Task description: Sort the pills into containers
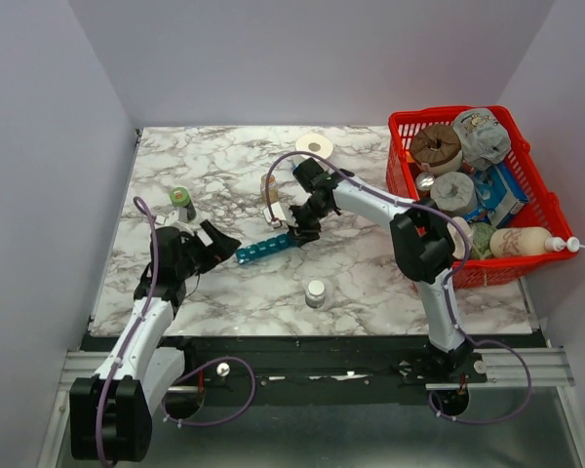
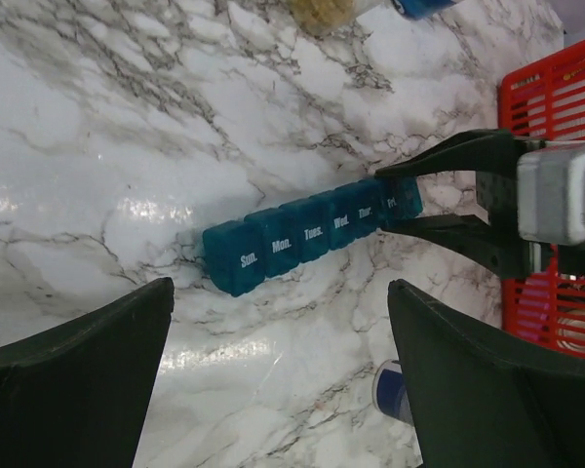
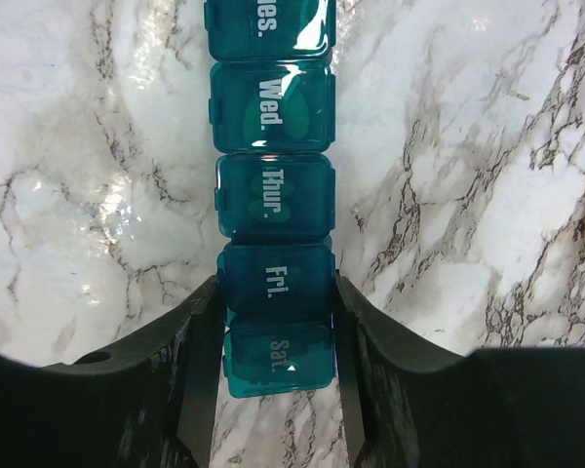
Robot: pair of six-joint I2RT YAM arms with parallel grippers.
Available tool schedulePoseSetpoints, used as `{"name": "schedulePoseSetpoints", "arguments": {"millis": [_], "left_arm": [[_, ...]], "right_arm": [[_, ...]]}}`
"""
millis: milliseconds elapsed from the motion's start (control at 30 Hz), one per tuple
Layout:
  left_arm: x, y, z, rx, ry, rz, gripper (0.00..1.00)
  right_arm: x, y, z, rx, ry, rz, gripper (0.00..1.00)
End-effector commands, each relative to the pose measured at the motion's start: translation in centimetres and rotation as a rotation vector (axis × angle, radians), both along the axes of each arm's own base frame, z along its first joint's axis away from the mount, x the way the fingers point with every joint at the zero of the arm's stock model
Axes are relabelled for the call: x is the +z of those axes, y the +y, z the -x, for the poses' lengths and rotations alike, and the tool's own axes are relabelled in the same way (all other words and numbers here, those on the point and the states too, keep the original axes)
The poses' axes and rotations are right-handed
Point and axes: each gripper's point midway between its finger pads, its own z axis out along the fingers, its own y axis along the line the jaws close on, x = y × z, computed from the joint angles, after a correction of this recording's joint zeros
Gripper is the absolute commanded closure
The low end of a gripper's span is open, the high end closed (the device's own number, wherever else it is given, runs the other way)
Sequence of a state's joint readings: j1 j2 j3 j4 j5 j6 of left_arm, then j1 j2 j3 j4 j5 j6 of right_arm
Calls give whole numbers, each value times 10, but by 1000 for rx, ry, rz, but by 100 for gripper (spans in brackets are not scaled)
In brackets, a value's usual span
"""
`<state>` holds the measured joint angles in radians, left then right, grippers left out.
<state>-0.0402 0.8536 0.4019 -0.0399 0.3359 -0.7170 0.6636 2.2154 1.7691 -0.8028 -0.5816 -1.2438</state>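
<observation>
The containers, a teal pill organizer strip (image 1: 263, 250) (image 2: 302, 234) (image 3: 273, 195) with day-marked lids all down, lie flat on the marble table. My right gripper (image 1: 297, 234) (image 3: 276, 292) (image 2: 390, 200) is shut on its Fri/Sat end, one finger pressed against each long side. My left gripper (image 1: 219, 244) (image 2: 281, 292) hangs open just short of the Sun end, with nothing between its fingers. I cannot make out any loose pills. Faint pale ovals show under the Wed and Thur lids in the right wrist view.
A red mesh basket (image 1: 400, 122) full of items stands at the right. A white-capped bottle (image 1: 315, 292) (image 2: 395, 390) stands in front of the strip. An amber jar (image 1: 270, 200) lies behind it, a tape roll (image 1: 315, 146) further back, a green-topped item (image 1: 181, 198) at left.
</observation>
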Motion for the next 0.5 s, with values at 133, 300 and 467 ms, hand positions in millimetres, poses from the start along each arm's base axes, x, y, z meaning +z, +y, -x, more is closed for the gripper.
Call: {"name": "schedulePoseSetpoints", "arguments": {"millis": [133, 300, 467], "left_arm": [[-29, -16, 2, 16, 68, 199, 1], [-27, -22, -4, -10, 23, 238, 1], [-38, -29, -4, -47, 47, 268, 11]], "right_arm": [[37, 12, 6, 6, -8, -113, 56], [36, 12, 10, 8, 7, -117, 57], [43, 12, 15, 12, 15, -135, 57]]}}
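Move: The left hand, empty and wide open, has the near Sun. end of the pill organizer about 3 cm ahead, 4 cm right and 8 cm below; the organizer's middle is 4 cm ahead and 10 cm right. From this hand the white-capped bottle is 20 cm right, 9 cm back, and the amber jar 14 cm ahead, 9 cm right. The right hand already grips the Fri./Sat. end, with the organizer's middle about 6 cm left of it and 3 cm back. The left hand sinks about 5 cm towards the Sun. end of the organizer, drawing back slightly on the way down and then easing forward again, while it drifts some 2 cm right, rolls about 10 degrees with its left side dropping, and keeps its fingers wide open. The right hand keeps its pinch on the Fri./Sat. end and raises the organizer about 2 cm, levelling off with a slight sink and draw back, barely turning. ##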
